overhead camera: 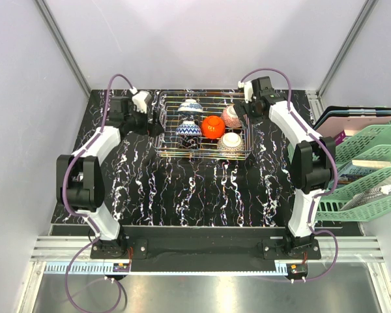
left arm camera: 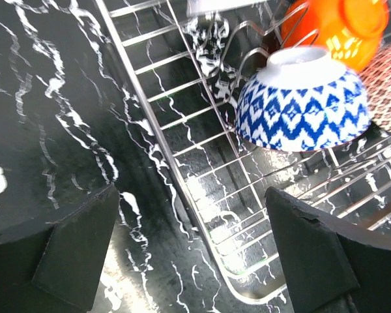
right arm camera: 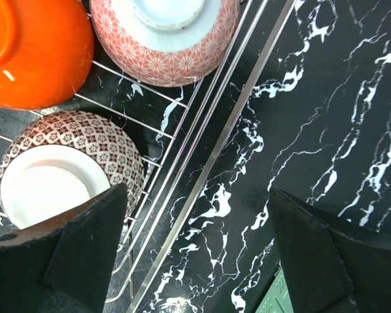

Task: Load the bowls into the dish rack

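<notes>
The wire dish rack (overhead camera: 205,154) stands at the back middle of the table with several bowls in it. Among them are a blue zigzag bowl (overhead camera: 188,130) (left arm camera: 303,104), an orange bowl (overhead camera: 213,125) (right arm camera: 32,52), a red-patterned bowl (overhead camera: 231,116) (right arm camera: 163,39) and a brown chequered bowl (overhead camera: 232,141) (right arm camera: 65,169). My left gripper (overhead camera: 158,121) (left arm camera: 195,254) hangs open over the rack's left rim (left arm camera: 182,189), holding nothing. At the rack's right rim (right arm camera: 208,163), my right gripper (overhead camera: 245,108) (right arm camera: 195,254) is open and holds nothing, one finger beside the brown bowl.
Green stacked plastic trays (overhead camera: 365,169) stand at the table's right edge, with a corner (right arm camera: 287,297) showing in the right wrist view. Black marbled tabletop (overhead camera: 202,189) lies bare in front of the rack. Grey walls close in the back and sides.
</notes>
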Robot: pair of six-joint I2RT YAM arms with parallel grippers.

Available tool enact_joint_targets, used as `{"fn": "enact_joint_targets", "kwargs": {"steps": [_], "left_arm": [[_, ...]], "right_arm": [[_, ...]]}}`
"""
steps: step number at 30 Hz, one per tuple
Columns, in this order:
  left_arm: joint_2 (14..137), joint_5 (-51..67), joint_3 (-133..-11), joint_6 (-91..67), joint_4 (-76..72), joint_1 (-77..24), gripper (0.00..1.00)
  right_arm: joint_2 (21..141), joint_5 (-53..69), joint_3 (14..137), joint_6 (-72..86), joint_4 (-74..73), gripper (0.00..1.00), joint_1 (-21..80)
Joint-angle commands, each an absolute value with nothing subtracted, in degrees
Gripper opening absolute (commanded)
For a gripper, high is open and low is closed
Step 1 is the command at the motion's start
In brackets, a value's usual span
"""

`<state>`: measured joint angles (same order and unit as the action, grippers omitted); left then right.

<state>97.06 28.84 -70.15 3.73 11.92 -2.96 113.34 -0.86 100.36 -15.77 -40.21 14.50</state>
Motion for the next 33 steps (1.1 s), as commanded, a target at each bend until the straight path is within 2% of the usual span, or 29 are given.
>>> {"fn": "enact_joint_targets", "kwargs": {"steps": [1,5,7,13,19,22,25,26,28,32,33], "left_arm": [[99.2,23.4,-73.6,3.5,10.8,-4.4,0.99],[99.8,22.2,-73.7,3.9,11.3,-4.8,0.92],[99.8,21.9,-73.5,4.4,11.3,-4.9,0.83],[99.1,22.9,-72.2,5.1,12.0,-5.2,0.65],[98.6,21.8,-71.1,6.3,12.4,-6.3,0.55],[98.8,21.5,-71.0,6.6,12.6,-6.7,0.4],[99.1,21.3,-70.8,6.8,12.9,-7.1,0.34],[99.2,21.1,-70.8,7.0,13.0,-7.5,0.29],[99.2,20.8,-70.1,7.3,13.1,-7.7,0.26],[99.1,20.7,-68.6,7.9,13.3,-8.2,0.13],[98.9,20.7,-68.4,7.9,13.4,-8.2,0.08]], "right_arm": [[113.1,4.5,99.1,-14.4,-37.6,0.93,13.8],[113.2,7.5,96.9,-14.0,-36.7,0.81,13.5],[113.3,8.7,95.7,-13.4,-36.3,0.74,13.5],[113.0,8.9,93.2,-13.3,-35.2,0.7,13.5],[111.9,9.4,91.2,-13.4,-34.5,0.62,13.5],[111.4,9.8,90.4,-13.1,-34.2,0.57,13.6],[110.9,10.2,89.7,-13.1,-34.0,0.55,13.5],[110.7,10.2,89.5,-13.1,-34.0,0.5,13.6],[110.6,10.1,88.9,-13.1,-33.9,0.45,13.5],[110.0,10.7,88.1,-13.1,-33.8,0.35,13.5],[109.9,10.8,87.8,-13.1,-33.8,0.29,13.5]]}}
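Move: The left rim of the dish rack lies about 3 cm below the left hand and 1 cm right; the blue zigzag bowl is some 14 cm right and 2 cm ahead of that hand. The right rim lies about 6 cm below the right hand and 3 cm back. From the right hand, the red-patterned bowl is 7 cm left, 4 cm ahead; the brown-patterned bowl 8 cm left, 6 cm back. The left fingers come to straddle the rack's left rim and close nearly shut around it, after a quick drop of about 3 cm. The right hand sinks about 6 cm while drawing back some 3 cm, tipping slightly more downward, and brings its fingers either side of the right rim, closing to a bit over a third open. ##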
